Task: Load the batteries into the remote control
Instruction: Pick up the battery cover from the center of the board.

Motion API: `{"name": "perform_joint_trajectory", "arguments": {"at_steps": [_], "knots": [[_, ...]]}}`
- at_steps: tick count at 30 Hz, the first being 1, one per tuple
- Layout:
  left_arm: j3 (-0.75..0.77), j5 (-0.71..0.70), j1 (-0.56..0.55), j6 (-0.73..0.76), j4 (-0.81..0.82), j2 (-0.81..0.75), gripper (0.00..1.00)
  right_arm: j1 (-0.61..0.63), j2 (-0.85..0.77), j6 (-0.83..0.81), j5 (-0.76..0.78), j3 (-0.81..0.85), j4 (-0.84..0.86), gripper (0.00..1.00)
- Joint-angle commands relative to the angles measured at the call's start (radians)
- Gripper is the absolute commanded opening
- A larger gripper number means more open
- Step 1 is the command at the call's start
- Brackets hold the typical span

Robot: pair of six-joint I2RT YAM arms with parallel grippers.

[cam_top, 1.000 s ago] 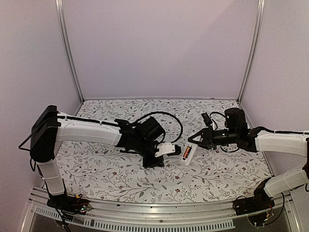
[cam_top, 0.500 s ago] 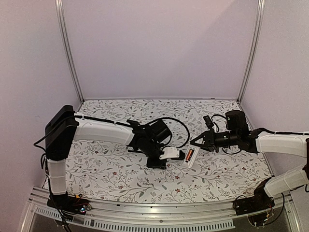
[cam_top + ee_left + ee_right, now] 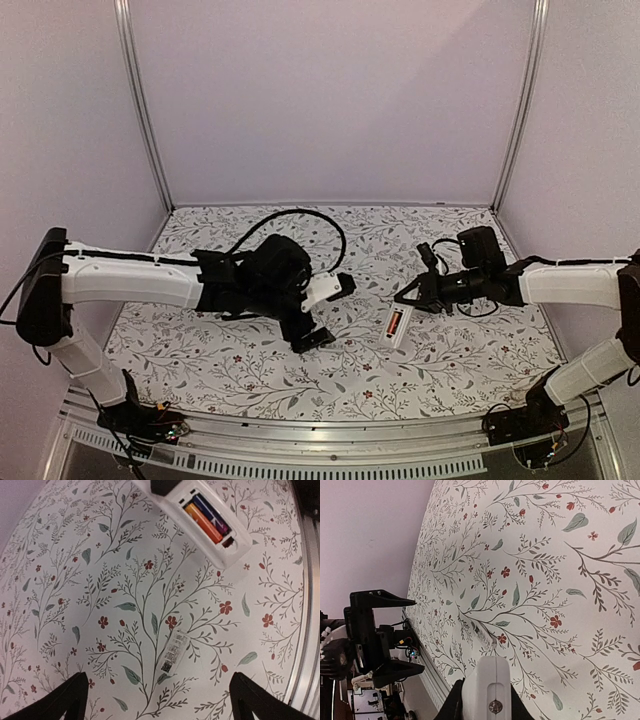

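The white remote control (image 3: pixel 394 326) lies back-up right of centre, its battery bay open. In the left wrist view the remote control (image 3: pixel 235 542) shows both batteries seated side by side: an orange-red one (image 3: pixel 202 523) and a dark one (image 3: pixel 213 514). My right gripper (image 3: pixel 408 297) is shut on the remote's far end, and the white remote end (image 3: pixel 487 687) fills the space between its jaws. My left gripper (image 3: pixel 328 312) hangs wide open left of the remote, holding nothing; its dark fingertips (image 3: pixel 65 702) frame bare cloth.
A small flat piece with a printed label (image 3: pixel 172 652) lies on the floral cloth (image 3: pixel 75 580) between my left fingers; this labelled piece (image 3: pixel 482 635) also lies just beyond the remote's end. A metal rail (image 3: pixel 330 445) runs along the near edge. Walls enclose the other three sides.
My left gripper has opened wide and risen a little, away from the remote. The right gripper stays shut on the remote, which has barely shifted.
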Motion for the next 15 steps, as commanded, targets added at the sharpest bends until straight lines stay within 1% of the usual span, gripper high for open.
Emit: {"name": "perform_joint_trajectory", "arguments": {"at_steps": [1, 4, 5, 6, 7, 10, 12, 15], "knots": [[-0.139, -0.045, -0.004, -0.425, 0.165, -0.119, 1.0, -0.005, 0.031, -0.044, 0.0, 0.062, -0.012, 0.0], [-0.196, 0.095, -0.017, -0.653, 0.22, -0.138, 0.99, -0.004, 0.036, -0.052, 0.003, 0.076, -0.041, 0.0], [-0.225, 0.124, -0.03, -0.733, 0.257, -0.138, 1.0, -0.004, 0.038, -0.053, 0.002, 0.079, -0.043, 0.0], [-0.234, 0.123, -0.047, -0.795, 0.274, -0.132, 1.0, -0.004, 0.038, -0.053, 0.001, 0.081, -0.045, 0.0], [-0.237, 0.112, -0.069, -0.84, 0.279, -0.119, 1.0, -0.004, 0.039, -0.053, 0.002, 0.081, -0.046, 0.0], [-0.254, 0.053, -0.109, -0.914, 0.294, -0.096, 1.0, -0.005, 0.035, -0.054, 0.004, 0.077, -0.051, 0.0], [-0.279, 0.075, -0.108, -0.994, 0.333, -0.08, 1.0, -0.004, 0.03, -0.055, 0.006, 0.076, -0.055, 0.0], [-0.279, 0.11, -0.11, -1.076, 0.392, -0.019, 1.0, -0.005, 0.024, -0.06, 0.009, 0.076, -0.068, 0.0]]}}
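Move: The battery cover lies flat on the board beneath my left hand: about 8 cm below, some 4 cm to its right and 1 cm ahead. The remote control, both batteries in it and held in my right hand, hangs some 17 cm to the right of my left hand, 3 cm ahead and about 2 cm lower. From my right hand the cover is roughly 15 cm left, 9 cm back and 10 cm below. I lift my empty left hand about 3 cm, then draw it back some 6 cm towards my base and sink to a little below where I began. Meanwhile I roll it counter-clockwise, some 45 degrees about the fingers, and keep them wide open and clear of the cover. My right hand just keeps hold of the remote control. ##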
